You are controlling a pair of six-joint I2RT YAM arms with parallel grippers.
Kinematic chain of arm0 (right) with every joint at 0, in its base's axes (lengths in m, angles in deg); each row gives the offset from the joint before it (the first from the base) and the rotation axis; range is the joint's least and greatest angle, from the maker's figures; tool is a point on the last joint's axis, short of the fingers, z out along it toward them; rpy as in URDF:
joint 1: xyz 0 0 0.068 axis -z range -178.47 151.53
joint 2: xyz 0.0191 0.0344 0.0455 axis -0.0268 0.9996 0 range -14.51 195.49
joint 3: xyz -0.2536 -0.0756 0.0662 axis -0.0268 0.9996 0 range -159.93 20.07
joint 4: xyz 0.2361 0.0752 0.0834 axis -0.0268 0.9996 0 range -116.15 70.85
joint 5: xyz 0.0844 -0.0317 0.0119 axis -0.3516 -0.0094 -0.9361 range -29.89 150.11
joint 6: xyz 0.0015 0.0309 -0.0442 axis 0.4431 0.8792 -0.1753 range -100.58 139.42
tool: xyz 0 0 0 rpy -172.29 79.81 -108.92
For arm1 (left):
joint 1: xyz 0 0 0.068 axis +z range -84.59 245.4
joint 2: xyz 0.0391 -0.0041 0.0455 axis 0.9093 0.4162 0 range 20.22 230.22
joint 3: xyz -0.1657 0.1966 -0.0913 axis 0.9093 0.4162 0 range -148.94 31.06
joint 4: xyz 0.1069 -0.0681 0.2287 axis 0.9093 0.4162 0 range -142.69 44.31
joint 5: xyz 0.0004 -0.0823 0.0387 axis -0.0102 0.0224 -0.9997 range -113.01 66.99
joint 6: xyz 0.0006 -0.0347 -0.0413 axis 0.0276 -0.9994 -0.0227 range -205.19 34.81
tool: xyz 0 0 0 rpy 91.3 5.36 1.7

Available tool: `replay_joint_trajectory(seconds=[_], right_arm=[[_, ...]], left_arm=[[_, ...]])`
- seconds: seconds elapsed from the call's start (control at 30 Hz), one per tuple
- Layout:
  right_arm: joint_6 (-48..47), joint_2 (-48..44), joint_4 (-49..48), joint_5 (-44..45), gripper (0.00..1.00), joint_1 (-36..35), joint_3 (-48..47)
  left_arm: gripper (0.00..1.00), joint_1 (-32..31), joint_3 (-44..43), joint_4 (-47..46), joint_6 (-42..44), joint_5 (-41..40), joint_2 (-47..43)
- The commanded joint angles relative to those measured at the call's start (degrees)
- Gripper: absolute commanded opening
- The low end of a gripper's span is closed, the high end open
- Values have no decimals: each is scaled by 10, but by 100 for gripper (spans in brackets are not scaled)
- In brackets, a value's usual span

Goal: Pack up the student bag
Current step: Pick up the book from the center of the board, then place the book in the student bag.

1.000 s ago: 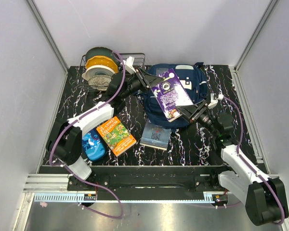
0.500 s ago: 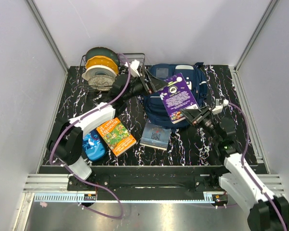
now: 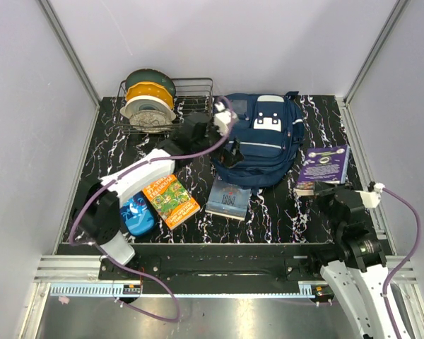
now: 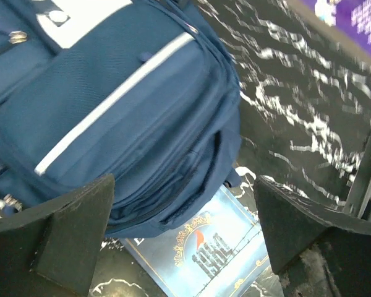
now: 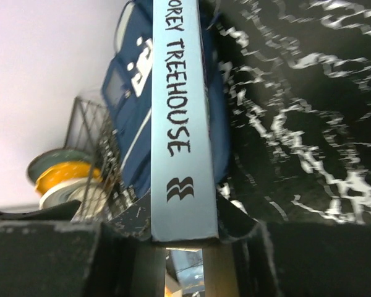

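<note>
The student bag [image 3: 263, 138], navy with white patches, lies flat at the back of the table; in the left wrist view the student bag [image 4: 111, 111] fills the upper left. My left gripper [image 3: 230, 152] hangs open at its near left edge with nothing between the fingers [image 4: 68, 235]. Below it lies a blue book [image 4: 210, 253], partly under the bag. My right gripper [image 3: 318, 187] is shut on a purple book [image 3: 324, 164], right of the bag and apart from it. Its pale blue spine [image 5: 179, 124] stands between the jaws of my right gripper [image 5: 184, 229].
A wire rack [image 3: 191, 95] at the back left holds plates and bowls [image 3: 148, 99]. An orange book [image 3: 171, 200] and a blue pouch-like object [image 3: 136, 214] lie at the front left. The blue book [image 3: 228, 198] lies in front of the bag. Grey walls enclose the table.
My right arm has carried the purple book from above the bag to its right side, low over the table. My left gripper has opened and moved down to the bag's near left edge.
</note>
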Motion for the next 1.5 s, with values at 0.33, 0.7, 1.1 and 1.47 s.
replay_joint_trajectory(seconds=[0.33,0.7,1.1,1.47], right_arm=[[-10,-68,93,106,0,-1,-40],[-15,-74,99,101,0,-1,-41],[-19,-67,99,82,0,-1,-40],[-25,-91,136,-1,0,-1,-58]], left_arm=[[96,-138,-157,88,280,-58,170],[44,-148,-201,110,303,-114,240],[0,-151,-289,206,281,-160,281],[0,-150,-352,222,208,-173,192]])
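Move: The near fold of the bag, still lying on the board, is about 10 cm right of the left hand, 1 cm back and 12 cm below. The dark-blue book sticks out from under the bag, some 13 cm back, 1 cm right and 20 cm down from that hand; the orange book lies 13 cm back, 17 cm left and equally low. From the right hand, still holding the purple book, the fold is roughly 10 cm ahead, 24 cm left, 11 cm below. The left hand sinks about 12 cm while going some 10 cm right, and pinches the bag's near fold. ##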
